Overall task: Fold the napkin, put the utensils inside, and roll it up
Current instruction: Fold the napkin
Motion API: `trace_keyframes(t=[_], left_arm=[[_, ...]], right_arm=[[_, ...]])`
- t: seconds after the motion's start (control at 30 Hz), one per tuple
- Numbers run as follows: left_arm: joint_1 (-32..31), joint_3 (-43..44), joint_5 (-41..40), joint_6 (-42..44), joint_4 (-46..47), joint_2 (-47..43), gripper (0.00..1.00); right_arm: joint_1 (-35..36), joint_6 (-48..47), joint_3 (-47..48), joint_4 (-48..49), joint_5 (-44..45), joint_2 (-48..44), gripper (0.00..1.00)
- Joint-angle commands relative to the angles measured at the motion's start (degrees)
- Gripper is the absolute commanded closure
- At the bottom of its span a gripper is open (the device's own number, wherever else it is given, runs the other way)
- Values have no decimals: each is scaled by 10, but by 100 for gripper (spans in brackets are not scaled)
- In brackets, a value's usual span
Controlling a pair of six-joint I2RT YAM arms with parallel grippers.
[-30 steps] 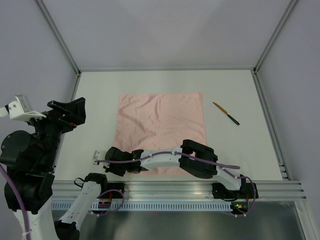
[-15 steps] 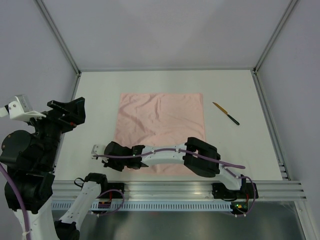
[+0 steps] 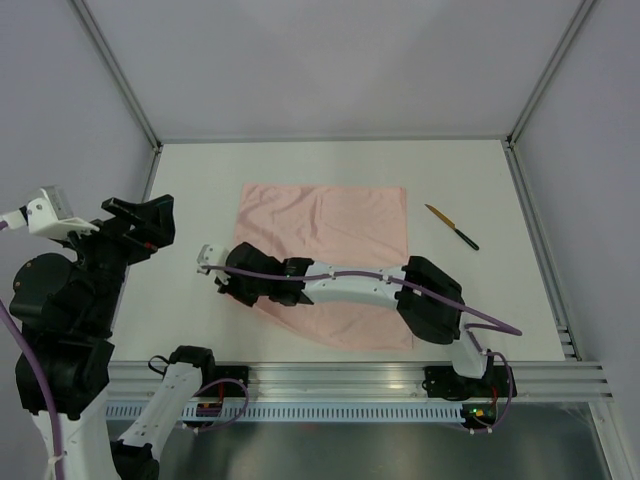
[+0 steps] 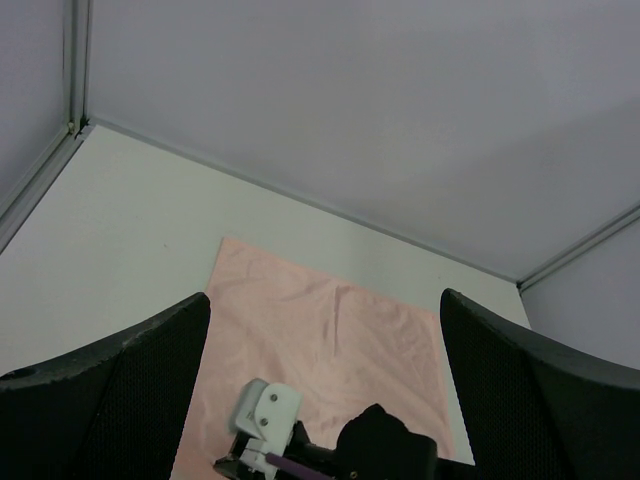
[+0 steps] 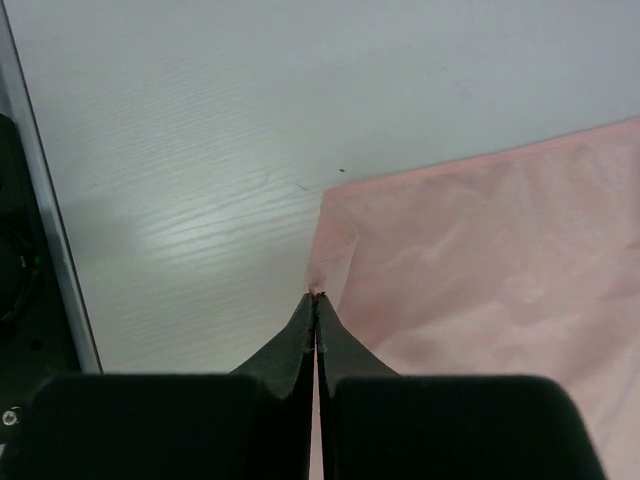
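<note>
The pale pink napkin (image 3: pixel 350 222) lies spread on the white table, wrinkled. My right arm reaches across it to the left. My right gripper (image 3: pixel 230 282) is shut on the napkin's near-left corner (image 5: pixel 318 285) and holds it up off the table, so that side (image 5: pixel 480 250) is drawn inward. The small knife (image 3: pixel 452 227), with a gold blade and black handle, lies on the table right of the napkin. My left gripper (image 3: pixel 140 228) is raised at the far left, open and empty. In its wrist view the napkin (image 4: pixel 330 330) shows between its fingers (image 4: pixel 120 390).
Metal frame rails run along the table's sides (image 3: pixel 540 250) and near edge (image 3: pixel 350 375). Grey walls enclose the back and sides. The right arm's wrist (image 4: pixel 270 415) shows low in the left wrist view.
My right gripper has moved from the napkin's near-left corner away from me and slightly up, carrying the corner with it. The left arm and the knife have stayed put.
</note>
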Motion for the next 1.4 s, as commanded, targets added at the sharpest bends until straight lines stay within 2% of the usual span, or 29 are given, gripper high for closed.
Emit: trace_keyframes(t=[0.0,0.57,1.03,1.37], left_arm=[[2,-8,12,-21,15,11,0],[2,-82,48,-19,82,36,0],[1,-106,67,-11,101,57,1],[1,-116,77,-9,114,72,1]], right_arm=[[-25,-13,-24,-6,15,-55,100],[-211,-44,-151,8,25,-143,100],[-362,-44,-161,28,11,-154,100],[-432,-30,-164,46,-1,-148,99]])
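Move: The right hand already holds the napkin's near-left corner pinched, some 10 cm above the table; the far-right corner it is taken to lies about 35 cm ahead and 40 cm to the right. The far-left corner is about 35 cm ahead and 4 cm left, the near-right one 9 cm back and 40 cm right, and the knife 23 cm ahead and 51 cm right. From the empty left hand, the far-right corner is about 36 cm ahead, 46 cm right and 45 cm below. Keeping its fingers shut on the pinched corner, the right hand sweeps diagonally about 30 cm to the right and 27 cm forward across the napkin towards the far-right corner, staying close to its starting height and turning clockwise by some 40 degrees. Meanwhile the left hand, open and touching nothing, eases forward and down by several centimetres each, its fingers tipping slightly downward. ##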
